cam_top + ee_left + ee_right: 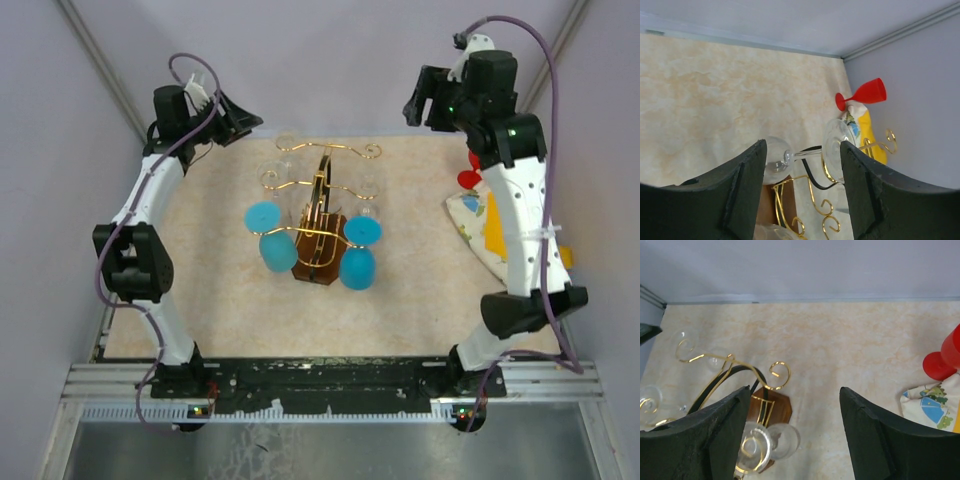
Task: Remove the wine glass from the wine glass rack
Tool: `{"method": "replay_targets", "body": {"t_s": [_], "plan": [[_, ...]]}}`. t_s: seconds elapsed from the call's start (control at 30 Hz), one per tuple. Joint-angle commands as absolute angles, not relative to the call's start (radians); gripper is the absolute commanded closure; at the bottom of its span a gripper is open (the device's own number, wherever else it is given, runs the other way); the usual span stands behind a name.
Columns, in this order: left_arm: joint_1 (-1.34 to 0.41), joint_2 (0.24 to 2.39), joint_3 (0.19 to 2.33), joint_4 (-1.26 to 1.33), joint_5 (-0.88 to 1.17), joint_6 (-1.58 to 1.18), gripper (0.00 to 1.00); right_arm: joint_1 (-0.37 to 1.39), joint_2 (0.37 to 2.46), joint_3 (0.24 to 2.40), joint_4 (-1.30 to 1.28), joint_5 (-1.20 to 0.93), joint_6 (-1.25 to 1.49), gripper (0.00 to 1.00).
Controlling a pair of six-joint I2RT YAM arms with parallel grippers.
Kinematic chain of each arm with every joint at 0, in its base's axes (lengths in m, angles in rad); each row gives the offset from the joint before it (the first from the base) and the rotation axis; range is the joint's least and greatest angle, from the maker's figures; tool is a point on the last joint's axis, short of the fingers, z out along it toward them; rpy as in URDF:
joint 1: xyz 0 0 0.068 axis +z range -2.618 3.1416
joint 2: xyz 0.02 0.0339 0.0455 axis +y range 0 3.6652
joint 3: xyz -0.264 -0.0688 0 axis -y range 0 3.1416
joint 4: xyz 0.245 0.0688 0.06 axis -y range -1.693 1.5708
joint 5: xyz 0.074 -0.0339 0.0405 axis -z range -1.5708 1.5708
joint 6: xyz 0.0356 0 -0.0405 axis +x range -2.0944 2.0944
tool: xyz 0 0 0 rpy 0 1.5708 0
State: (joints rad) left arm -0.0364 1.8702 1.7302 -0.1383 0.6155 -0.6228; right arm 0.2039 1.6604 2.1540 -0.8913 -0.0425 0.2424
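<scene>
The gold wire wine glass rack (322, 215) stands on its dark wooden base mid-table. Two blue wine glasses (270, 235) (358, 250) hang on its near arms, and clear wine glasses (285, 150) (370, 190) hang on its far arms. My left gripper (235, 125) is open, raised at the rack's far left. In the left wrist view a clear glass (777, 160) hangs between my open fingers (802, 145), farther off. My right gripper (425, 100) is open and empty, high at the far right. The right wrist view shows the open gripper (795, 388), the rack (775, 407) and a clear glass (782, 440) below.
A red wine glass (468, 180) lies on a printed cloth (485, 225) at the right side of the table, under the right arm. It also shows in the left wrist view (867, 93) and the right wrist view (945, 360). Grey walls enclose the table.
</scene>
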Motion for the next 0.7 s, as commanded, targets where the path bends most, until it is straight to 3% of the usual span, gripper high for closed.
{"method": "replay_targets", "body": {"t_s": [0.0,0.67], "plan": [[-0.039,1.918,1.807,-0.062,0.774,-0.715,0.33,0.211,1.554,2.068,-0.893,-0.077,0.280,0.28],[-0.139,2.018,1.934,-0.208,0.726,-0.653,0.32,0.210,1.395,1.932,-0.851,-0.145,0.306,0.24]]}}
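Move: The far-left clear glass hangs on the rack's far bar. Its foot lies about 9 cm right of the left hand, 1 cm back and 3 cm lower. The middle-left clear glass's foot is some 6 cm right of that hand, 11 cm back and 5 cm below; the left blue glass's foot is 3 cm right, 18 back, 8 below. From the right hand, the far-left foot lies some 31 cm left, 9 ahead and 14 lower. Bring the left gripper about 7 cm to the right, to the foot of the far-left clear glass, arching up slightly and settling back level while the wrist swings some 10 degrees clockwise; keep the fingers open, ready to straddle the foot. Meanwhile draw the empty right gripper back about 6 cm, quickly at first and then easing, fingers still open. ##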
